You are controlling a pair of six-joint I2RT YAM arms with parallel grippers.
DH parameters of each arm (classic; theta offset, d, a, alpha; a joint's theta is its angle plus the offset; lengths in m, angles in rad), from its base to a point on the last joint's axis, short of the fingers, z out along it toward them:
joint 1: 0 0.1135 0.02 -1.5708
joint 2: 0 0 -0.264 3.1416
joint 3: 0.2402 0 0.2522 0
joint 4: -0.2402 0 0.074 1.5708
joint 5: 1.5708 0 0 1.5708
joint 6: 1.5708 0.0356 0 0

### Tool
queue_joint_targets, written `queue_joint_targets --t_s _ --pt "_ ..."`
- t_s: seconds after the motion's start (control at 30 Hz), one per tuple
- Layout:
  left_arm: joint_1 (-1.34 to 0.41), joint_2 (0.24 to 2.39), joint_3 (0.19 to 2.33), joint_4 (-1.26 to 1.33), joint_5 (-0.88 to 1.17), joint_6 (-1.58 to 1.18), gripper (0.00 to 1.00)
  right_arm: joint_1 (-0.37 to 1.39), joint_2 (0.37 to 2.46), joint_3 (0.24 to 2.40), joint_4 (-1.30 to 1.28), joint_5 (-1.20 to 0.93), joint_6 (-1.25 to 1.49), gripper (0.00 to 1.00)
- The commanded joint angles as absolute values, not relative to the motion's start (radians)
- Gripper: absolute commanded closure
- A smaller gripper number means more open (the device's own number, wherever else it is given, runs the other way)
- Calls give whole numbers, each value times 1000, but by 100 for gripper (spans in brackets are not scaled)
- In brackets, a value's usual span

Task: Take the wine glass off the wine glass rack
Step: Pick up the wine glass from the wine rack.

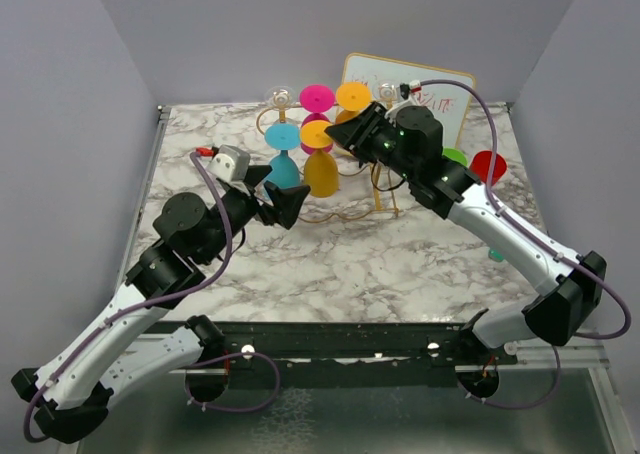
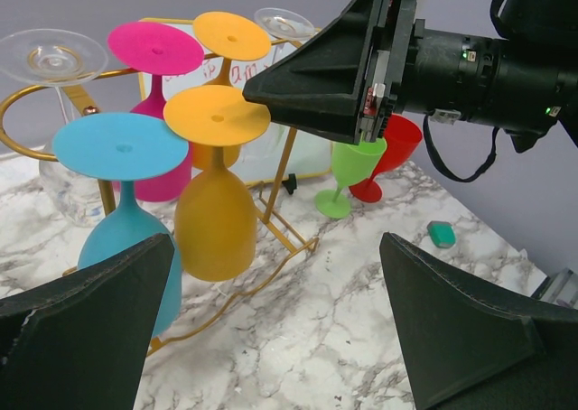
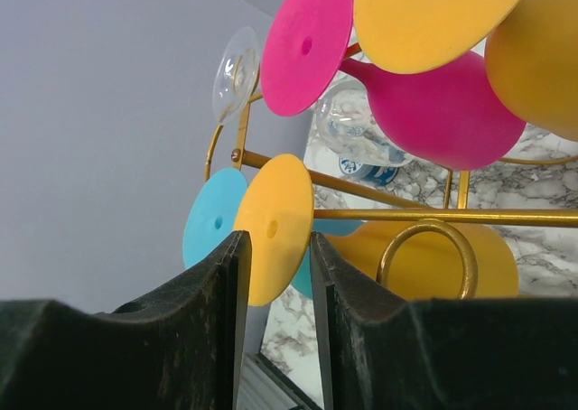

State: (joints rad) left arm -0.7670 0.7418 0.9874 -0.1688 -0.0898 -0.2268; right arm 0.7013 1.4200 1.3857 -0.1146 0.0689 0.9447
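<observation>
The gold wire wine glass rack stands at the back middle of the table, with several glasses hanging upside down on it. The front orange glass hangs beside a blue glass. My right gripper is up at the rack's top. Its jaws are a narrow gap apart, and in the right wrist view the orange glass's foot shows just past the tips. My left gripper is wide open and empty, in front of the blue glass and orange glass.
A pink glass, a second orange glass and clear glasses also hang on the rack. A gold-framed whiteboard stands behind it. A green glass and a red glass stand upright to the right. A small teal object lies on the marble.
</observation>
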Motion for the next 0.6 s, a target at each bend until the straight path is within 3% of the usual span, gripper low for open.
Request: queue_joint_targets --t_s 0.0,0.23,0.4,0.57 --pt "-764 724 996 -198 -88 -238 1 709 1445 1421 -139 107 943 62" --pt "-765 737 1007 -212 -84 -233 1 709 1460 1429 -134 98 941 69" --pt "-764 736 1009 -223 -95 -231 1 709 1441 1422 -132 110 934 85" --pt "-764 761 1028 -255 -137 -232 1 709 1411 1416 -130 110 922 90"
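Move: The foot of the front orange glass is right at the right hand's half-closed fingers, its middle about 3 cm left and 1 cm ahead, level. The blue glass's foot lies some 10 cm left of that hand, neither ahead nor back; at the same height, the pink foot sits roughly 9 cm ahead and 3 cm left, the back orange one 8 cm ahead and 4 cm right. From the open left hand, the front orange foot is around 12 cm ahead and 6 cm right, about level. The right fingers shut on the rim of the front orange glass's foot and pinch it, narrowing from a bit over a third open to nearly closed. Meanwhile the hand eases barely 1 cm forward and slightly left onto the foot, dipping just under 1 cm before coming most of the way back up, with hardly any wrist turn. ##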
